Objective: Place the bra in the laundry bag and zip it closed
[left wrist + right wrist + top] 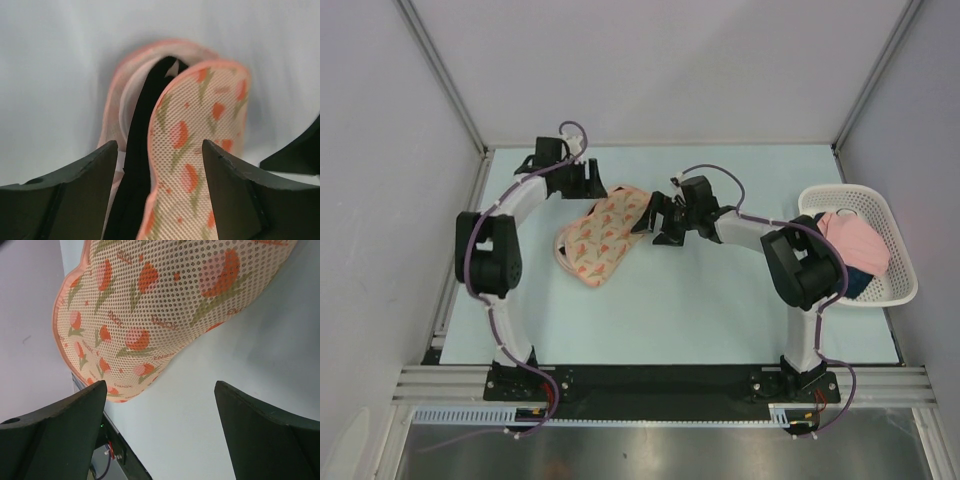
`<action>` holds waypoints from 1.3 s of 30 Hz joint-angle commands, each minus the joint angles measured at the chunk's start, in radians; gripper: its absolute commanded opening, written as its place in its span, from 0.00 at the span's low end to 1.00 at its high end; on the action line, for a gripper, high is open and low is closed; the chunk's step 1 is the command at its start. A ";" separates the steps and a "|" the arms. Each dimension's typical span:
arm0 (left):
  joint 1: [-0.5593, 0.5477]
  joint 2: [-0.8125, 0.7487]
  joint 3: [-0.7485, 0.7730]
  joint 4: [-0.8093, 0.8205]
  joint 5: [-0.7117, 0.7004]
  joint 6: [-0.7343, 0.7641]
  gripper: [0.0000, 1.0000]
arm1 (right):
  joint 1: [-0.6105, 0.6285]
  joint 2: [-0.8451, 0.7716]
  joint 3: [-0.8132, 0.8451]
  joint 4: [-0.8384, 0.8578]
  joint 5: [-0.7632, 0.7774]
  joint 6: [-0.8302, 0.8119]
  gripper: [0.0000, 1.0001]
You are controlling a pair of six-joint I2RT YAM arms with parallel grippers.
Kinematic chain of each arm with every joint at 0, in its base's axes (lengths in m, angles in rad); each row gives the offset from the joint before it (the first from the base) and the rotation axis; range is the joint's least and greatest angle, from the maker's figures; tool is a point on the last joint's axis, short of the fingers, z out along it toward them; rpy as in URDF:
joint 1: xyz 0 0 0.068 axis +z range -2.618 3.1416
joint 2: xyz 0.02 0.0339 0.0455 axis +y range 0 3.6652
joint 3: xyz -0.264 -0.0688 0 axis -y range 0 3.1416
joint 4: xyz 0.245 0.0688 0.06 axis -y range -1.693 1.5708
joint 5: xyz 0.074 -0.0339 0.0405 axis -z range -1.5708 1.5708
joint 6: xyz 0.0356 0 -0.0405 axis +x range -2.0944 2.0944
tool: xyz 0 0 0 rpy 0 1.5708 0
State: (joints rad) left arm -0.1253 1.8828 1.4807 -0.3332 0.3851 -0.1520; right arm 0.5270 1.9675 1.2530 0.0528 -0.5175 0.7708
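The peach laundry bag (600,240) with orange tulip pattern lies at the table's middle, slightly left. In the left wrist view its patterned flap (200,125) stands partly open, and the black bra (140,150) sits inside against the pale pink lining. My left gripper (600,190) is at the bag's far end, open, its fingers (159,145) either side of the bag's rim and the bra. My right gripper (653,225) is at the bag's right end, open and empty (160,385), over bare table beside the bag (150,305).
A white lattice basket (895,290) stands at the right edge. It holds a pink folded cloth (855,240) and a dark blue cloth (860,280). Frame posts stand at the table's back corners.
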 commanded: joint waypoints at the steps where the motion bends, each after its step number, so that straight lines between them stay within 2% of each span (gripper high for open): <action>1: 0.009 0.127 0.162 -0.211 0.196 0.184 0.72 | -0.013 -0.024 -0.013 0.010 -0.024 -0.021 0.95; 6: 0.013 0.113 0.150 -0.227 0.163 0.238 0.69 | -0.019 -0.053 -0.053 0.007 -0.019 -0.039 0.95; 8: 0.013 0.140 0.151 -0.245 0.158 0.238 0.62 | -0.015 -0.053 -0.066 0.028 -0.030 -0.030 0.95; 9: 0.013 0.151 0.159 -0.268 0.129 0.233 0.47 | -0.012 -0.053 -0.067 0.035 -0.035 -0.024 0.95; 12: 0.018 0.182 0.158 -0.293 0.052 0.227 0.23 | -0.002 -0.048 -0.063 0.035 -0.035 -0.021 0.95; 15: 0.038 0.145 0.100 -0.235 0.006 0.220 0.10 | 0.005 -0.052 -0.056 0.027 -0.027 -0.030 0.95; 19: 0.059 0.093 0.027 -0.147 -0.049 0.215 0.00 | 0.016 -0.048 -0.052 0.012 -0.012 -0.045 0.95; 24: 0.088 0.131 0.030 -0.122 -0.028 0.221 0.00 | 0.033 -0.032 -0.052 0.010 -0.009 -0.044 0.95; 28: 0.101 0.193 0.052 -0.153 -0.044 0.132 0.00 | 0.042 -0.035 -0.049 -0.001 0.002 -0.051 0.95; 31: 0.099 0.239 0.072 -0.202 -0.046 0.118 0.00 | 0.044 -0.041 -0.049 -0.013 0.008 -0.064 0.95; 34: 0.099 0.269 0.084 -0.248 -0.089 0.109 0.00 | 0.045 -0.018 -0.052 0.030 -0.028 -0.041 1.00; 39: 0.101 0.259 0.070 -0.225 -0.106 0.118 0.00 | 0.082 0.077 0.005 0.194 -0.079 0.044 1.00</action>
State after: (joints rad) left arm -0.0349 2.1265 1.5467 -0.5243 0.3550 -0.0422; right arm 0.5747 1.9850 1.1965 0.0917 -0.5514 0.7521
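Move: The near hand for this job is the left: the left rim of the bag's flowered lid, at its waist, lies about 2 cm back, 1 cm right and 7 cm below it. The black bra strip showing beside the lid centres some 9 cm back and 1 cm left, 11 cm below; the lid's middle is about 12 cm back and 4 cm right, 10 cm below. From the right hand the rim lies roughly 7 cm ahead, 13 cm left and 2 cm lower. The left hand drops about 7 cm and eases back a couple of centimetres with its fingers tipping some 10 degrees further down, shuts them from fairly wide to fully closed on the lid's left rim at the waist, then draws the pinched rim some 5 cm left across the bra and lowers it another 4–5 cm towards the base's edge. Meanwhile the right hand, open throughout, sinks about 2 cm and backs off some 3 cm towards the robot, ending clear of the lid's right edge. ##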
